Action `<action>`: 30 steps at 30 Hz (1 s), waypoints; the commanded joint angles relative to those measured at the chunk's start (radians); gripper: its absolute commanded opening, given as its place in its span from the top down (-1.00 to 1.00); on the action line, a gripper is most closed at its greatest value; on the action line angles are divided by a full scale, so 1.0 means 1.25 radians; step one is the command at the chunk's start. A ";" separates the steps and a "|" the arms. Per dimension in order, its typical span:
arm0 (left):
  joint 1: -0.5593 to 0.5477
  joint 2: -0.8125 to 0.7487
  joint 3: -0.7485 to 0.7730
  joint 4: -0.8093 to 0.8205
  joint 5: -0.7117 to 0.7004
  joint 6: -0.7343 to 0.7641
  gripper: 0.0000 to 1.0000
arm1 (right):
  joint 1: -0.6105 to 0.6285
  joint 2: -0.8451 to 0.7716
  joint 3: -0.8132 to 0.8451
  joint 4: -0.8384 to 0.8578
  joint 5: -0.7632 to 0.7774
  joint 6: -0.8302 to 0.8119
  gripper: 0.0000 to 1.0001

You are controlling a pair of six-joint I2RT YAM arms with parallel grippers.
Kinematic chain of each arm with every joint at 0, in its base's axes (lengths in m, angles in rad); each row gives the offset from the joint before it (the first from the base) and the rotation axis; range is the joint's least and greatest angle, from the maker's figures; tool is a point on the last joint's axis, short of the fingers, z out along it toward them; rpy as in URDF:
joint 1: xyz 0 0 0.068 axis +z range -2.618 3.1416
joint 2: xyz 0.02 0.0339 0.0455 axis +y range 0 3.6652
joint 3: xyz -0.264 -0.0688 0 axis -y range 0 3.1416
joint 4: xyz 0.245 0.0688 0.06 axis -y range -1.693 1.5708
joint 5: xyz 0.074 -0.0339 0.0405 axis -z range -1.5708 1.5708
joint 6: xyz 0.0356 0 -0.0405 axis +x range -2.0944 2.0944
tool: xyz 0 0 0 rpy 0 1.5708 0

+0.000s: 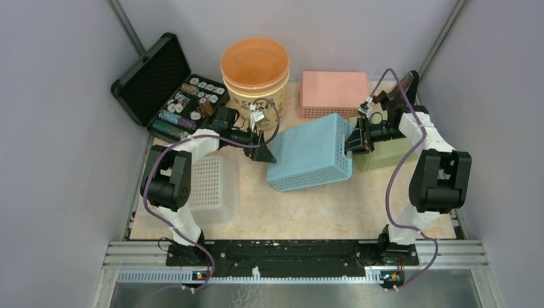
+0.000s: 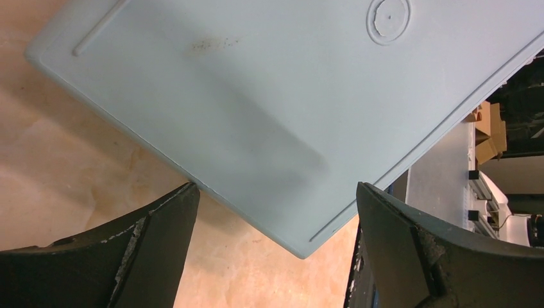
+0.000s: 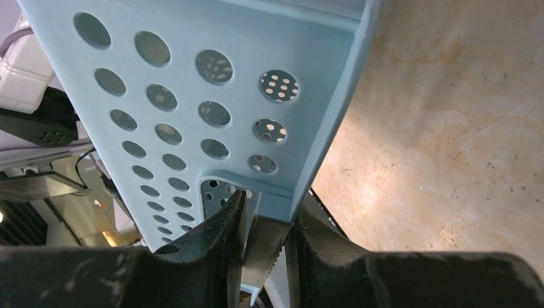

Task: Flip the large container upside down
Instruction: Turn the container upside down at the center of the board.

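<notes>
The large container, a light blue perforated basket (image 1: 311, 151), is held tilted over the middle of the table with its solid bottom (image 2: 256, 96) facing up. My left gripper (image 1: 264, 153) hovers at its left corner, open wide, and that corner sits between the fingers (image 2: 276, 189) without touching them. My right gripper (image 1: 353, 138) is at the basket's right end. Its jaws straddle the rim by the handle hole (image 3: 269, 205), one finger inside the hole and one outside, only narrowly parted. The perforated wall (image 3: 212, 83) fills that view.
An orange bucket (image 1: 255, 67) and a pink basket (image 1: 333, 93) stand at the back. An open black case of small parts (image 1: 170, 90) lies at the back left. A white basket (image 1: 212, 189) sits under the left arm and a green one (image 1: 385, 154) under the right.
</notes>
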 commanded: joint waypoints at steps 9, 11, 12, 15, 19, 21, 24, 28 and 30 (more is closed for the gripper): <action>0.058 -0.050 0.035 -0.151 0.045 0.152 -0.98 | 0.048 0.044 0.045 0.065 -0.007 0.001 0.46; 0.067 -0.061 0.034 -0.169 0.045 0.168 -0.98 | 0.049 0.043 0.041 0.073 -0.006 0.001 0.46; 0.070 -0.067 0.034 -0.182 0.045 0.178 -0.98 | 0.059 0.042 0.040 0.077 -0.004 0.001 0.46; 0.083 -0.082 0.032 -0.212 0.045 0.209 -0.98 | 0.079 0.042 0.033 0.094 -0.001 0.001 0.46; 0.099 -0.098 0.024 -0.249 0.051 0.250 -0.98 | 0.095 0.044 0.017 0.123 0.008 0.002 0.46; 0.107 -0.106 0.016 -0.257 0.053 0.262 -0.98 | 0.100 0.048 0.008 0.137 0.008 0.001 0.45; 0.117 -0.113 0.002 -0.264 0.053 0.277 -0.98 | 0.105 0.056 0.000 0.156 0.008 0.001 0.45; 0.132 -0.121 -0.021 -0.262 0.050 0.291 -0.98 | 0.110 0.065 -0.015 0.182 0.005 0.000 0.44; 0.138 -0.126 -0.034 -0.255 0.041 0.291 -0.98 | 0.112 0.068 -0.026 0.199 0.003 0.002 0.42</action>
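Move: The blue container, tipped bottom-up with its right end high, has its middle about 13 cm left of the right hand and some 4 cm lower. That hand already pinches its right-end rim. It is bound for the board's centre, roughly 16 cm left and 15 cm below. The green container sits 15 cm right of this hand and 2 cm ahead, the pink one 19 cm ahead and 3 cm left. From the left hand the blue container's middle is about 14 cm right, level both ways. The blue container, its right-end rim still pinched in the right fingers, is carried left and lowered towards the board's centre: the right hand goes about 4 cm left and 3 cm down, turning slightly counter-clockwise. The wide-open left hand, close by the container's left end, backs off some 6 cm to the left, rising a little late on; whether it touches the container can't be seen. ##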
